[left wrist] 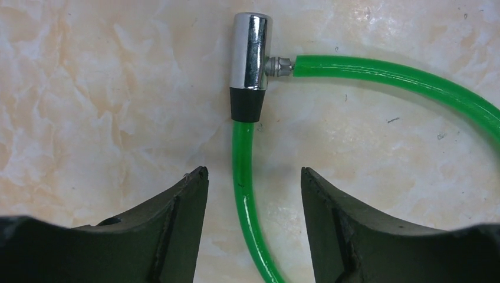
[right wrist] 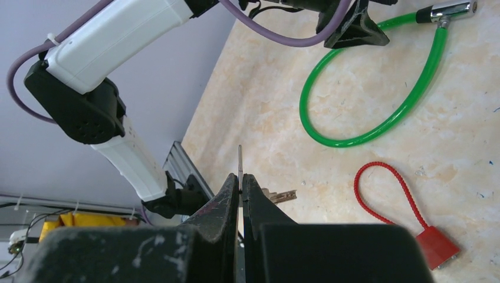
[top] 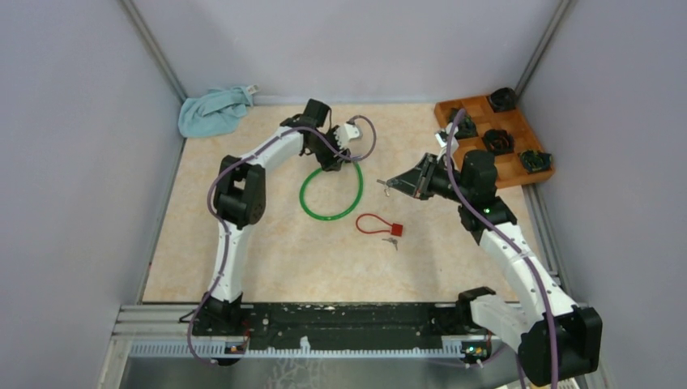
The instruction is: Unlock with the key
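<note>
A green cable lock [top: 330, 191] lies looped on the table, with its chrome lock head [left wrist: 250, 53] at the far end. My left gripper [left wrist: 253, 174] is open low over it. The green cable [left wrist: 243, 171] runs between the fingers and touches neither. My right gripper [right wrist: 241, 177] hovers right of the loop, shut on a thin key [right wrist: 240, 160] whose blade sticks out past the fingertips. A second key [right wrist: 282, 196] shows just beside the right finger. In the top view the right gripper [top: 394, 185] points left toward the green loop.
A red padlock [top: 395, 229] with a red cable loop [top: 369, 223] lies mid-table, small keys [top: 394, 241] beside it. A blue cloth [top: 214, 110] sits in the far left corner. At the far right stands a wooden tray [top: 510, 170] holding dark objects. Grey walls enclose the table.
</note>
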{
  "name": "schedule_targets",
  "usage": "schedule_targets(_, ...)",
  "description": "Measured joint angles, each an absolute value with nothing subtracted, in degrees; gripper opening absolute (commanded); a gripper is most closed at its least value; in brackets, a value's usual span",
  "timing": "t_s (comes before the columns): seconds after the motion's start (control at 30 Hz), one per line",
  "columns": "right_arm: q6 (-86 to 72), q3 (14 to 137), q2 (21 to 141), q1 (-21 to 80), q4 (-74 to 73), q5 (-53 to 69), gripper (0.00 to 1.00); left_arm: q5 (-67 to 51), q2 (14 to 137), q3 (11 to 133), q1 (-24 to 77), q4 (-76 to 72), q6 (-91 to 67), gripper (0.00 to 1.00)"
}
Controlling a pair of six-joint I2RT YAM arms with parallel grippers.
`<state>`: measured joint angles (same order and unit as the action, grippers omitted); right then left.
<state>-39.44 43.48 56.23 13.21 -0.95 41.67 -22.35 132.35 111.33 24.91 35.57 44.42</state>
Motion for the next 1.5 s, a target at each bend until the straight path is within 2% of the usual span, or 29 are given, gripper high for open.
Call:
schedule_targets(0.33,-39.38,43.09,55.35,13.21,-2.44,41.67,0.0,-24.67,135.57,111.96,25.26,34.63,46.19,0.44)
schedule_targets(0.4,-39.13,43.09,55.24,13.21,-2.92,41.67,0.0,-25.17,135.87,112.2,25.39,34.41,46.17,0.3)
schedule_targets(0.47,-38.85,43.09,55.13,13.21,-3.22,41.67,0.0,-25.74,136.18,112.46,25.54,33.93,46.09,0.05)
schedule_targets(0.5,-38.63,43.09,55.11,13.21,-3.38,41.67,0.0,-26.17,136.33,112.51,25.65,33.63,46.0,0.0)
schedule_targets(0.77,-36.45,43.09,54.83,12.88,-6.04,41.63,0.0,-31.09,135.41,110.32,27.27,33.43,48.12,0.0)
schedule_targets(0.97,-34.15,43.35,53.23,12.82,-6.09,40.47,0.0,-35.4,127.9,104.25,26.89,39.83,53.47,0.0)
schedule_targets(1.17,-32.14,46.15,52.75,12.58,-5.98,39.22,0.0,-43.97,107.5,97.3,24.14,47.24,62.67,0.0)
schedule_targets(1.33,-31.77,46.28,50.81,12.58,-3.38,39.24,0.0,-52.66,90.67,96.27,23.09,56.18,71.7,0.0)
schedule_targets(1.5,-33.01,45.28,47.88,12.58,1.98,41.56,0.0,-61.21,83.55,96.4,23.57,65.32,77.78,0.0)
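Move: The green lock's tube, beside its black cap, lies about 3 cm to the right of the open left hand, 1 cm back and 3 cm below it; the metal barrel is roughly 8 cm right and 1 cm ahead, equally low. The red lock lies some 19 cm back and 14 cm right. From the right hand, which already holds the key, the barrel is about 24 cm ahead, 9 cm left and 24 cm below. The green lock's tube, just behind the cap, is pinched by the left fingers after they sink 2–3 cm and edge rightward; the left hand then draws about 24 cm back and lifts some 30 cm, swinging clockwise until its fingers point right, nearly level. The right hand keeps the key, dips slightly, then rises about 6 cm as its fingers tilt up to level. ##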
